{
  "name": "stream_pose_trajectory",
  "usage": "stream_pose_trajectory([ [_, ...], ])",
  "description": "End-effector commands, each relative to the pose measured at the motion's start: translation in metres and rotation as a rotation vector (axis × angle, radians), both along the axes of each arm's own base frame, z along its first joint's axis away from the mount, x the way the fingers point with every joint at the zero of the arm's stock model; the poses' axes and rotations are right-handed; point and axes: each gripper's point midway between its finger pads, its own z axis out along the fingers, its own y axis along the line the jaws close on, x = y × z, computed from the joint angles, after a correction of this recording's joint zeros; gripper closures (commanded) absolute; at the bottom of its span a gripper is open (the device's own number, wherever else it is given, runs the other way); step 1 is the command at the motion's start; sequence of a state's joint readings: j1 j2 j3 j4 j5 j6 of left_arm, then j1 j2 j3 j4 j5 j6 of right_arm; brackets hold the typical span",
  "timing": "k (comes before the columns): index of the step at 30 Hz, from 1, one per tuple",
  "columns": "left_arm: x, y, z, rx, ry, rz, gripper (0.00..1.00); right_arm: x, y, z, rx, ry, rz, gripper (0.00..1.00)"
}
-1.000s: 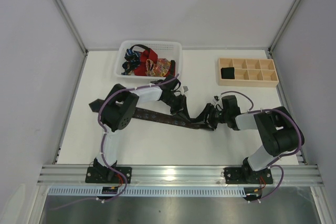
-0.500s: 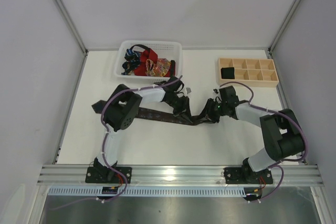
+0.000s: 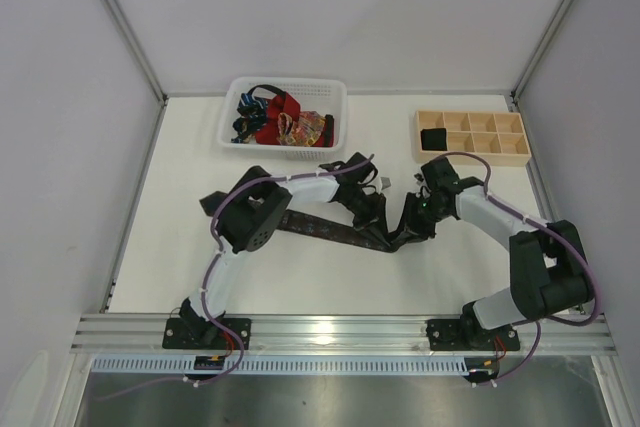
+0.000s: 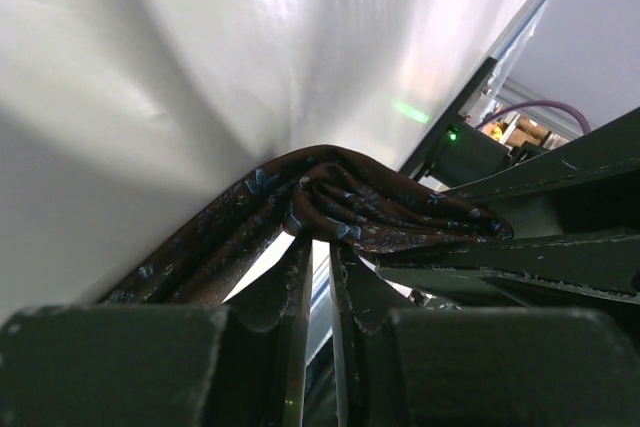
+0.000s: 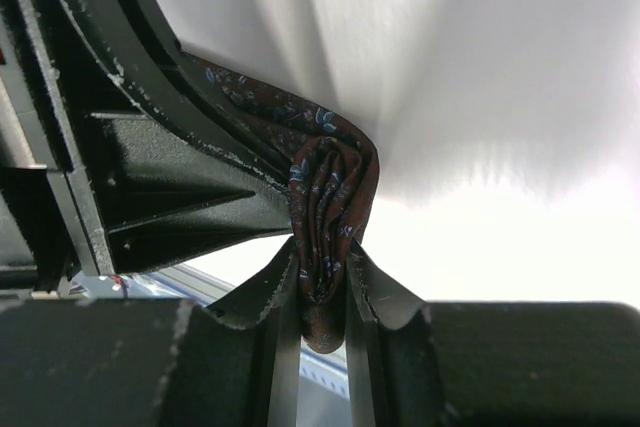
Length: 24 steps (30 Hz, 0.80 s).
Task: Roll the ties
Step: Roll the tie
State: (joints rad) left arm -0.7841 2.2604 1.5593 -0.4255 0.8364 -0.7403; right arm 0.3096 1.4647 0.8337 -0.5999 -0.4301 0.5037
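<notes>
A dark brown patterned tie (image 3: 310, 225) lies across the middle of the table, its wide end at the left. Its right end is bunched into folds between my two grippers. My left gripper (image 3: 372, 215) (image 4: 322, 245) pinches the gathered fabric (image 4: 380, 207) at its very fingertips, with the jaws nearly together. From the other side, my right gripper (image 3: 408, 225) (image 5: 322, 257) is shut on a thick folded bundle of the tie (image 5: 330, 177), which hangs down between its fingers. More ties (image 3: 280, 122), red, blue and orange-patterned, lie heaped in the basket.
A white mesh basket (image 3: 330, 92) stands at the back, left of centre. A pale wooden tray (image 3: 470, 147) with square compartments sits at the back right, with one dark item (image 3: 433, 137) in its left cell. The two grippers stand almost touching.
My right gripper has closed on the tie's folded end. Both grippers have shifted right. The tie's wide end has been dragged right.
</notes>
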Motion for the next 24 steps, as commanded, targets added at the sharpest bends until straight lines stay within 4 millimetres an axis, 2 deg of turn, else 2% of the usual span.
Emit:
stream_pose_trajectory([
  [1, 0.007, -0.022, 0.019, -0.078, -0.041, 0.009, 0.83, -0.021, -0.005, 0.017, -0.029, 0.077, -0.01, 0.79],
  [10, -0.006, -0.026, 0.021, -0.104, -0.041, 0.001, 0.82, -0.043, -0.017, 0.013, -0.122, 0.167, -0.093, 0.82],
  [20, -0.022, -0.043, 0.022, -0.133, -0.032, -0.035, 0.81, -0.052, -0.022, 0.012, -0.213, 0.192, -0.148, 0.82],
  [24, -0.023, -0.041, 0.025, -0.133, -0.053, -0.035, 0.81, -0.051, -0.023, 0.013, -0.25, 0.181, -0.14, 0.83],
])
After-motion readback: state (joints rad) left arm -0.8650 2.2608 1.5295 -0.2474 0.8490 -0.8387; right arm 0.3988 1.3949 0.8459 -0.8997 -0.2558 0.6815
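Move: The tie's rolled end is already in the right fingers, about 1 cm left of that hand's point and 1 cm below. From the left hand it lies roughly 2 cm to the right, level fore and aft and 1 cm lower. The flat strip of the tie has its middle some 21 cm left of the left hand, 4 cm farther out and 3 cm below. The wooden box stands about 30 cm ahead of the right hand, 25 cm right and 3 cm down. The tie's rolled end goes back towards the robot and a little right in the right hand's kept grip, about 6 cm, that wrist turning some 20 degrees as it travels. The left hand follows more slowly, about 3 cm right and 2 cm back, tilting slightly, its nearly shut fingertips staying right against the roll. ##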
